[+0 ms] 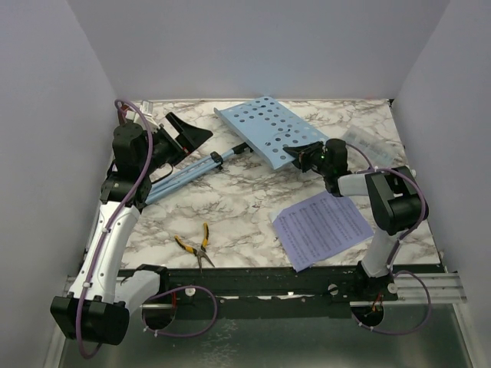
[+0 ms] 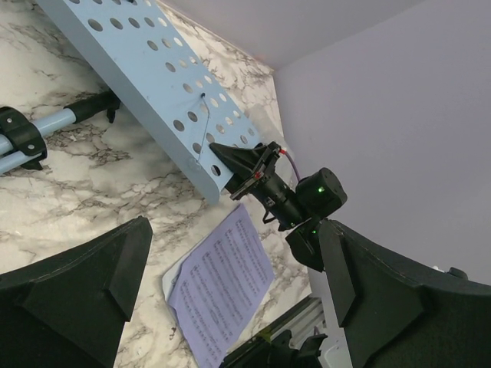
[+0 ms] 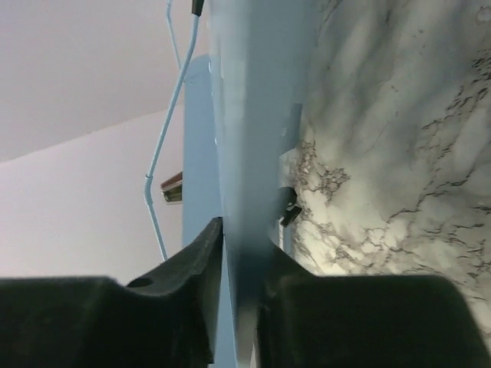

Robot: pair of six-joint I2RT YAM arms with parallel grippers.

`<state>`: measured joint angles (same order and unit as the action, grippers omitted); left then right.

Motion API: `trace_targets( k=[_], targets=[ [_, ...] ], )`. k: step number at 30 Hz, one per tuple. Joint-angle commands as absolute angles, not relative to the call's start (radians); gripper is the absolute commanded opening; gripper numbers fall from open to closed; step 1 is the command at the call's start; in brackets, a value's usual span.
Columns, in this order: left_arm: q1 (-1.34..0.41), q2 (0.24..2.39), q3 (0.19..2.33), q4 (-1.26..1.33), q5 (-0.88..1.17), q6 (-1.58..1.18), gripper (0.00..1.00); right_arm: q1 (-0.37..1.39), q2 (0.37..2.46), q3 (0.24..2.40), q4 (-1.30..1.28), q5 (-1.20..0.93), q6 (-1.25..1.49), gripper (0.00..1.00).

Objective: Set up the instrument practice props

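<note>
The light blue perforated music stand [image 1: 265, 126] lies on its side on the marble table, its pole and folded legs [image 1: 192, 170] pointing left. My right gripper [image 1: 295, 153] is shut on the near right edge of the stand's desk; in the right wrist view [image 3: 245, 245] both fingers pinch the blue plate [image 3: 253, 115]. My left gripper [image 1: 188, 132] is open and empty, above the stand's leg end. The left wrist view shows the desk [image 2: 153, 69] and my left gripper [image 2: 234, 230] wide open. The sheet of music [image 1: 322, 228] lies flat at the front right. The metronome is not in view.
Yellow-handled pliers [image 1: 196, 245] lie near the front edge at the left. A clear plastic box [image 1: 372, 142] sits at the back right, behind my right arm. White walls close in the table on three sides. A black rail [image 1: 268, 280] runs along the near edge.
</note>
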<state>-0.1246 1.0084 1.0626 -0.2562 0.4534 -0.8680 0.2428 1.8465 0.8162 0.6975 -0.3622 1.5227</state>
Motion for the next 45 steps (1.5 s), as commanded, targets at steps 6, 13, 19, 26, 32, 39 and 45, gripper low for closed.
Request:
trace_targets(
  k=[6, 13, 19, 26, 32, 39, 45],
  targets=[
    [-0.120, 1.003, 1.039, -0.238, 0.479, -0.872, 0.99, 0.248, 1.762, 0.776, 0.867, -0.255, 1.595, 0.07],
    [-0.119, 1.005, 1.047, -0.238, 0.480, -0.875, 0.99, 0.246, 1.603, 0.780, 0.881, -0.172, 1.611, 0.00],
    [-0.119, 0.996, 1.054, -0.238, 0.492, -0.868, 0.99, 0.241, 1.480, 0.793, 1.027, -0.087, 1.502, 0.00],
    [-0.119, 0.983, 1.049, -0.238, 0.497, -0.855, 0.99, 0.213, 1.401, 0.838, 1.217, -0.126, 1.293, 0.01],
    [-0.118, 0.990, 1.046, -0.240, 0.502, -0.820, 0.99, 0.213, 1.308, 0.937, 1.188, -0.250, 1.018, 0.01],
    [-0.120, 1.071, 1.121, -0.254, 0.537, -0.731, 0.99, 0.212, 1.229, 1.166, 0.845, -0.427, 0.633, 0.00],
    [-0.160, 1.210, 1.203, -0.242, 0.512, -0.575, 0.94, 0.213, 1.202, 1.307, 0.568, -0.619, 0.347, 0.00]
  ],
)
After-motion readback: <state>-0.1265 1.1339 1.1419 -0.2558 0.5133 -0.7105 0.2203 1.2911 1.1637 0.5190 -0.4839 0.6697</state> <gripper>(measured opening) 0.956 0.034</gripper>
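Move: The blue perforated desk lies with its nearest edge between the right fingers; its middle is about 12 cm ahead of that hand, 10 cm to its left and 3 cm below. The folded tripod legs lie some 38 cm to the hand's left, level with it; the sheet music 22 cm back and 7 cm right; the clear plastic box 10 cm ahead and 28 cm right. From the left hand, the desk is about 25 cm ahead, 26 cm right and 26 cm below. Close the right gripper on the near edge of the blue desk and, keeping the pinch, raise the desk about 33 cm, slowly at first, then faster, drawing back some 6 cm late on. As it climbs, roll the hand some 70 degrees, counter-clockwise seen from behind it, fingers ending slightly upward. Hold the left gripper open and start it forward about 2 cm at the end. ##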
